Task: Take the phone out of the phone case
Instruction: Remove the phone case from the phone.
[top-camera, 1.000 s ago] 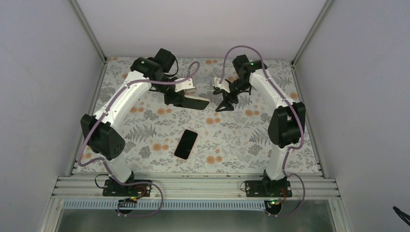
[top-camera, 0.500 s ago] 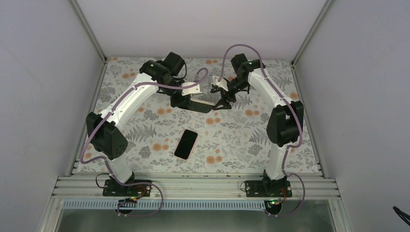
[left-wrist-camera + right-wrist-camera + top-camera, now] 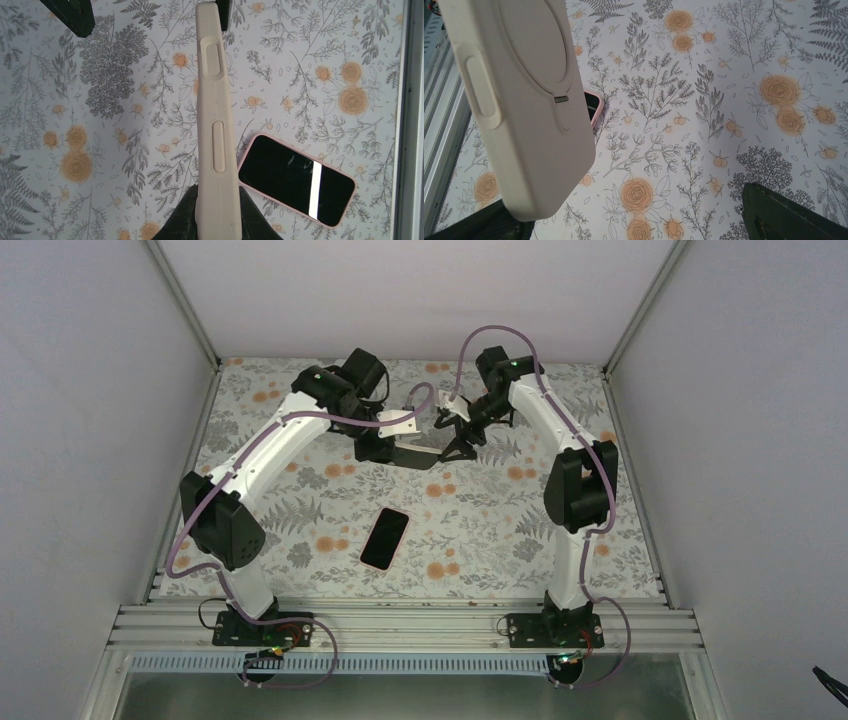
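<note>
My left gripper (image 3: 217,202) is shut on one end of a cream phone case (image 3: 215,115), holding it in the air edge-on. In the top view the held phone case (image 3: 418,453) shows a dark upper face, the phone's screen. My right gripper (image 3: 455,440) is open at the case's far end. In the right wrist view the phone case (image 3: 524,100) shows its back, close to my left finger, with the right finger (image 3: 784,215) far off it; my right gripper (image 3: 624,205) holds nothing.
A second phone in a pink case (image 3: 385,538) lies screen up on the flowered table mat (image 3: 500,530), below the held case. The pink-cased phone (image 3: 297,180) sits near the metal rail (image 3: 407,120) at the table's near edge.
My left arm carried the case to the right, toward the middle. My right gripper stayed about where it was, and its open fingers now flank the case's far end.
</note>
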Available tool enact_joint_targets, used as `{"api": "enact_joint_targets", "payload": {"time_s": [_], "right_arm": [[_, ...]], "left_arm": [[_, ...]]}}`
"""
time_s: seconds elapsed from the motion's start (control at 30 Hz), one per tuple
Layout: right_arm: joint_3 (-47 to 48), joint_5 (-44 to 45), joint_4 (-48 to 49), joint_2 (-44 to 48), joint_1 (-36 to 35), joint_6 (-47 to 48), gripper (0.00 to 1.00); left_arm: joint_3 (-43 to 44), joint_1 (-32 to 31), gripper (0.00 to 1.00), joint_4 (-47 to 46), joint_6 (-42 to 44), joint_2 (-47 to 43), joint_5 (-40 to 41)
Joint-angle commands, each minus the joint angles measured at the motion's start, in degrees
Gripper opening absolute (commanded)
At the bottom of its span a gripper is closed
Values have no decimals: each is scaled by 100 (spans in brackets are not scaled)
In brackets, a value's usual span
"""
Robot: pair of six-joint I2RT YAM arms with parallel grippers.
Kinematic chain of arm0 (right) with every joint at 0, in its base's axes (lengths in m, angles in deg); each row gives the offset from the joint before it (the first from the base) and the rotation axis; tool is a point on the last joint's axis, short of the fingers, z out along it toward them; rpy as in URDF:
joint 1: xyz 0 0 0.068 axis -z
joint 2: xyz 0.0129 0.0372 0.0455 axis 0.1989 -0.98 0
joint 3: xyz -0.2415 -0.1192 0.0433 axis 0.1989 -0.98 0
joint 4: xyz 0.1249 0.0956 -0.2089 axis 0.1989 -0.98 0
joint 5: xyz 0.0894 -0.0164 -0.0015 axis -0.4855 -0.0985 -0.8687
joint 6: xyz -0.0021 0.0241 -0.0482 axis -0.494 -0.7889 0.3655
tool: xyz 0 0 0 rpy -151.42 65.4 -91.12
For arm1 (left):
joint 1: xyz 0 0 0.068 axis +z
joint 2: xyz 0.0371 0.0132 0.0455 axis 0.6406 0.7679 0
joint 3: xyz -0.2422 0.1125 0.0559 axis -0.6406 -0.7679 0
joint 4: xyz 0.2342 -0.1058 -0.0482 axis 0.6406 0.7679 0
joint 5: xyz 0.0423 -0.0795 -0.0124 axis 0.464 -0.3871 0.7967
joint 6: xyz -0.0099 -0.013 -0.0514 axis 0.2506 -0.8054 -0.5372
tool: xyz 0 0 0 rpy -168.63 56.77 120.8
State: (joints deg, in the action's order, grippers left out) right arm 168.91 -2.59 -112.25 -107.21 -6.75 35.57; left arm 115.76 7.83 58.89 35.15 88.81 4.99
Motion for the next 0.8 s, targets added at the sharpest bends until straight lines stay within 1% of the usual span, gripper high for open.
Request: {"api": "enact_joint_targets", "payload": {"time_s": [0.0,0.23,0.4,0.63,0.77], "right_arm": [[555,-30,196,-302,249,50,100],[1491,155,-136,-811,565,184,100],[1966,149,17,-1006,875,-82,99],[1437,198,506,-668,1078,-291,99],[1095,11,-131,-408,1054,224,98]], "left_arm": [[-12,-432,2,618,219,-36,-553],[-419,-896,2,650,73,-335,-283],[-468,-930,2,650,52,-435,-183],[-265,-939,2,642,89,-342,-105],[-121,-900,2,484,26,-271,70]]}}
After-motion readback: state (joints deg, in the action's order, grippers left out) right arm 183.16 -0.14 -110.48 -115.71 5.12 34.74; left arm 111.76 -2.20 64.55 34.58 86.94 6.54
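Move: The left gripper already holds the cased phone by its left end; the middle of that phone case lies about 6 cm to this hand's right and 1 cm back. From the wide-open right hand the phone case's middle is some 7 cm to the left and 4 cm back, its free end right at the rear finger. The pink phone lies on the table about 11 cm back, 4 cm right and 19 cm below the left hand. Keep the left gripper shut on the phone case and ease it about 2 cm right, while the rear right finger works at the case's free end, drawing forward and right. Then swing the hands apart: right gripper, still wide open, off to roughly 10 cm forward and 8 cm right in all, left gripper quickly back some 8 cm towards the pink phone, with a slight clockwise turn. ##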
